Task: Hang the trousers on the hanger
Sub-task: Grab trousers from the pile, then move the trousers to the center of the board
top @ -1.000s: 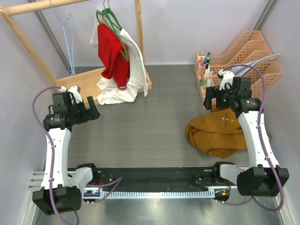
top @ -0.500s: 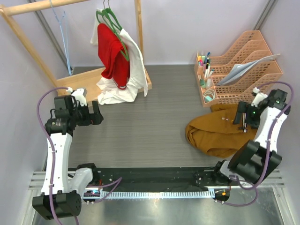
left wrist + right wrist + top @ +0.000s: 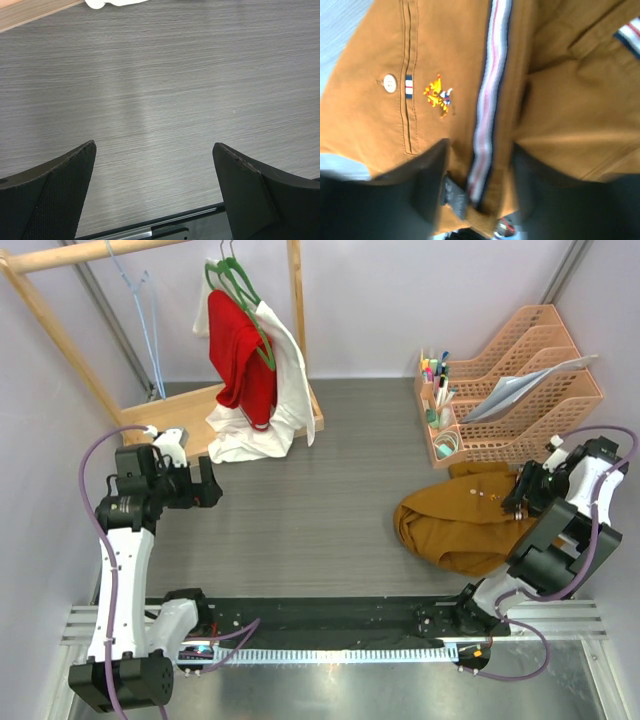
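The mustard trousers [image 3: 455,525] lie crumpled at the right of the table. My right gripper [image 3: 525,495] is down on their right edge. In the right wrist view its gripper [image 3: 480,147] straddles a raised fold of the trousers [image 3: 560,100] along the striped waistband lining. Cloth fills the gap between the jaws, and blur hides whether they pinch it. The light-blue wire hanger [image 3: 148,330] hangs from the wooden rail at the back left. My left gripper [image 3: 205,483] hovers over bare table at the left, open and empty [image 3: 154,147].
A wooden rack [image 3: 60,335] stands at the back left. Green hangers there carry a red garment [image 3: 240,350] and a white garment [image 3: 287,390]. Orange file trays [image 3: 520,380] and a pen holder [image 3: 435,390] sit just behind the trousers.
My right arm swung to the right and dropped onto the trousers' waistband, and its jaws have narrowed. The left arm shifted slightly and stayed open.
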Controlling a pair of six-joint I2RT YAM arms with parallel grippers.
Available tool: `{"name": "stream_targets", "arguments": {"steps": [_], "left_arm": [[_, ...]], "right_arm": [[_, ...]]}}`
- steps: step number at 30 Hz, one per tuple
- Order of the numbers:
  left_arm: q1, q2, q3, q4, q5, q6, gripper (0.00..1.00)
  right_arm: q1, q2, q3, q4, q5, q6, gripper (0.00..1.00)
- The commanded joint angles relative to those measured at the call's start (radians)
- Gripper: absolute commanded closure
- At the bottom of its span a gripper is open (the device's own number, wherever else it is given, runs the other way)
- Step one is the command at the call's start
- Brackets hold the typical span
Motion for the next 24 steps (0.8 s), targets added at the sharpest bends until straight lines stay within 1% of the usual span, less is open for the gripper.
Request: {"name": "stream_targets", "arguments": {"steps": [1,2,3,5,6,9,10,11,12,13,14,15,16,17,20,21,23,24], "left_arm": [[-0.005,-0.034,0.043,0.044,0.051,0.013,0.00],[-0.005,-0.039,0.051,0.044,0.059,0.011,0.00],[-0.005,-0.045,0.054,0.045,0.073,0.011,0.00],[-0.005,-0.054,0.069,0.042,0.108,0.011,0.00],[-0.004,-0.054,0.075,0.038,0.122,0.011,0.00],[-0.005,-0.065,0.101,0.038,0.145,-0.002,0.00],[-0.005,-0.068,0.109,0.039,0.142,-0.007,0.00],[-0.005,-0.069,0.130,0.036,0.139,-0.010,0.00],[-0.005,-0.069,0.141,0.035,0.133,-0.028,0.00],[-0.005,-0.069,0.155,0.035,0.121,-0.042,0.00],[-0.005,-0.066,0.178,0.035,0.110,-0.061,0.00],[-0.005,-0.066,0.190,0.036,0.101,-0.076,0.00],[-0.005,-0.063,0.201,0.044,0.096,-0.111,0.01],[-0.005,-0.065,0.221,0.050,0.094,-0.131,0.01],[-0.005,-0.060,0.268,0.056,0.068,-0.206,0.01],[-0.005,-0.060,0.279,0.056,0.055,-0.231,0.01],[-0.007,-0.060,0.310,0.047,0.012,-0.292,0.01],[-0.004,-0.063,0.318,0.042,-0.004,-0.308,0.01]], "right_arm": [[0.001,-0.015,0.077,-0.093,-0.228,-0.029,0.75],[0.001,-0.041,0.087,-0.096,-0.267,-0.045,0.96],[0.014,-0.070,0.105,-0.097,-0.329,-0.050,0.99],[0.056,-0.139,0.142,-0.125,-0.374,-0.088,0.99],[0.083,-0.159,0.183,-0.148,-0.444,-0.102,0.99],[0.224,-0.259,0.222,-0.118,-0.491,-0.044,0.99],[0.329,-0.282,0.228,-0.061,-0.493,-0.013,0.99],[0.384,-0.329,0.229,-0.026,-0.490,0.015,0.99],[0.437,-0.349,0.231,0.017,-0.482,0.085,0.99],[0.500,-0.368,0.228,0.119,-0.465,0.123,0.99],[0.601,-0.383,0.228,0.164,-0.464,0.151,0.99],[0.669,-0.382,0.234,0.207,-0.453,0.200,0.99],[0.717,-0.376,0.240,0.275,-0.441,0.213,0.99],[0.867,-0.368,0.249,0.303,-0.406,0.223,0.99],[1.066,-0.307,0.286,0.376,-0.355,0.213,0.99],[1.187,-0.273,0.298,0.393,-0.341,0.207,0.99],[1.334,-0.218,0.324,0.398,-0.306,0.126,0.99],[1.490,-0.154,0.359,0.378,-0.251,0.078,0.99]]}}
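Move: The trousers lie in a heap under the right hand, their middle about 11 cm to its left, 5 cm back and 3 cm below; their striped waistband is already between the half-closed fingers. The letter rack stands some 25 cm straight ahead. The white cloth by the clothes rack is roughly 60 cm to the left and 20 cm ahead. From the left hand the trousers lie about 63 cm right, 6 cm back and 13 cm below. The right fingers close the rest of the way on the striped waistband and pinch it, then lift it, first up and slightly forward, then in a fast sweep left, away from the letter rack's side: about 37 cm left and 21 cm up. The wrist turns strongly counter-clockwise until the fingers point left and down. Meanwhile the open left hand rises about 12 cm, its fingers tilting up some 15 degrees. ##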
